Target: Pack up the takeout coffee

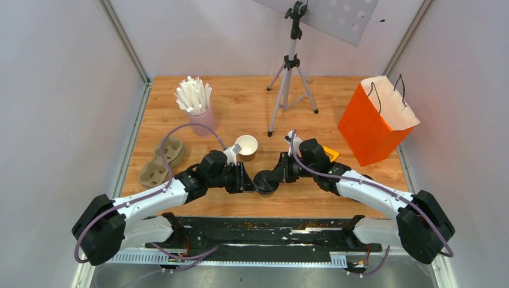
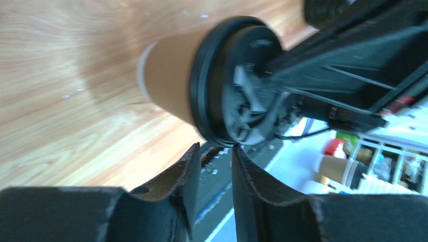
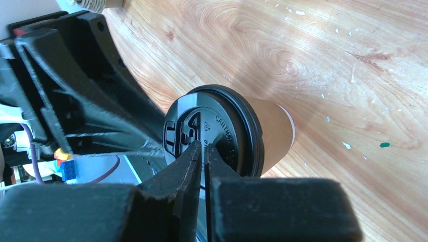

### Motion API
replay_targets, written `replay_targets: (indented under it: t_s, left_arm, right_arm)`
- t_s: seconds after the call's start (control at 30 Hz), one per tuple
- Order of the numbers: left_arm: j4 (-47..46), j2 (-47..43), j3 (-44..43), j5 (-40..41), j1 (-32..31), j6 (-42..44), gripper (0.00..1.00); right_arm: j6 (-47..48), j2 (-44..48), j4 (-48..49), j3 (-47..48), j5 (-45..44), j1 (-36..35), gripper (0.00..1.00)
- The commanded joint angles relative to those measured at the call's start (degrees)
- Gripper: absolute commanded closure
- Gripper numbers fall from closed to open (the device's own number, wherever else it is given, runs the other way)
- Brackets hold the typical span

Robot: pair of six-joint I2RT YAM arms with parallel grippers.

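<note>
The takeout coffee (image 1: 265, 182) stands near the table's front edge between both arms: a kraft-brown paper cup (image 2: 169, 83) with a black round lid (image 2: 209, 75) on it. In the right wrist view the lid (image 3: 224, 126) faces me and brown cup wall (image 3: 277, 133) shows behind it. My right gripper (image 3: 204, 145) is shut, its tips resting on the lid's top (image 1: 275, 177). My left gripper (image 2: 216, 148) is open by a narrow gap with nothing between the fingers. Its tips sit at the lid's rim (image 1: 256, 182), opposite the right gripper.
An open paper cup (image 1: 246, 147) with a white inside stands just behind the left wrist. A pink cup of white sticks (image 1: 201, 117) and a pulp cup tray (image 1: 161, 161) are at the left. A tripod (image 1: 291, 78) stands at the back, an orange paper bag (image 1: 372, 123) at the right.
</note>
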State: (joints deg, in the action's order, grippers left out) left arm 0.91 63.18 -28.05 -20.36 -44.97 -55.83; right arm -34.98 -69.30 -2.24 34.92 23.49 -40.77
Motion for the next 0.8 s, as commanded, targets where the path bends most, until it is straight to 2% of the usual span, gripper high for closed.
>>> replay_targets:
  t_s: [0.0,0.17,0.37,0.53,0.77]
  left_arm:
    - [7.8,1.02,-0.6,5.87,0.15,5.46,0.61]
    - [7.41,-3.57,-5.06,3.93,0.15,5.63,0.48]
    - [8.12,-6.47,-7.76,6.35,0.2,6.98,0.41]
    - [9.11,-3.25,-10.32,7.87,0.22,10.37,0.4]
    - [8.89,2.92,-12.96,7.19,0.19,13.25,0.4]
  right_arm:
    - [-0.08,1.06,-4.68,-1.62,-1.8,0.12,0.9]
    - [1.47,4.36,-9.56,5.1,-0.58,0.16,0.89]
    - [5.71,6.44,-16.68,12.72,-1.13,0.52,0.79]
    - [11.51,5.93,-20.45,13.71,-1.51,3.86,0.69]
    - [17.61,1.87,-22.73,13.15,6.21,9.27,0.62]
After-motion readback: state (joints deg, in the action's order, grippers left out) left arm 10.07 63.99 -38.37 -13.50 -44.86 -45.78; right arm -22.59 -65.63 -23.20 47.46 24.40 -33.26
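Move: The lidded coffee cup stands between the hands: its middle is some 4 cm right of the left hand, 1 cm ahead and about 5 cm below. From the right hand it lies about 3 cm left, 2 cm back and 5 cm below. The open paper cup is roughly 14 cm ahead and 2 cm left of the left hand, about 6 cm below. The yellow frame lies some 9 cm ahead and 17 cm right of the right hand. Upward, both hands come off the black lid: the right eases back slightly, climbs about 7 cm, then swings forward and rightward away from the lidded cup while sinking a little, its nearly shut fingers parting. The left first dips 2 cm and shifts left, then lifts and goes forward, tilting some 10 degrees and opening wider, before starting down beside the rim. ##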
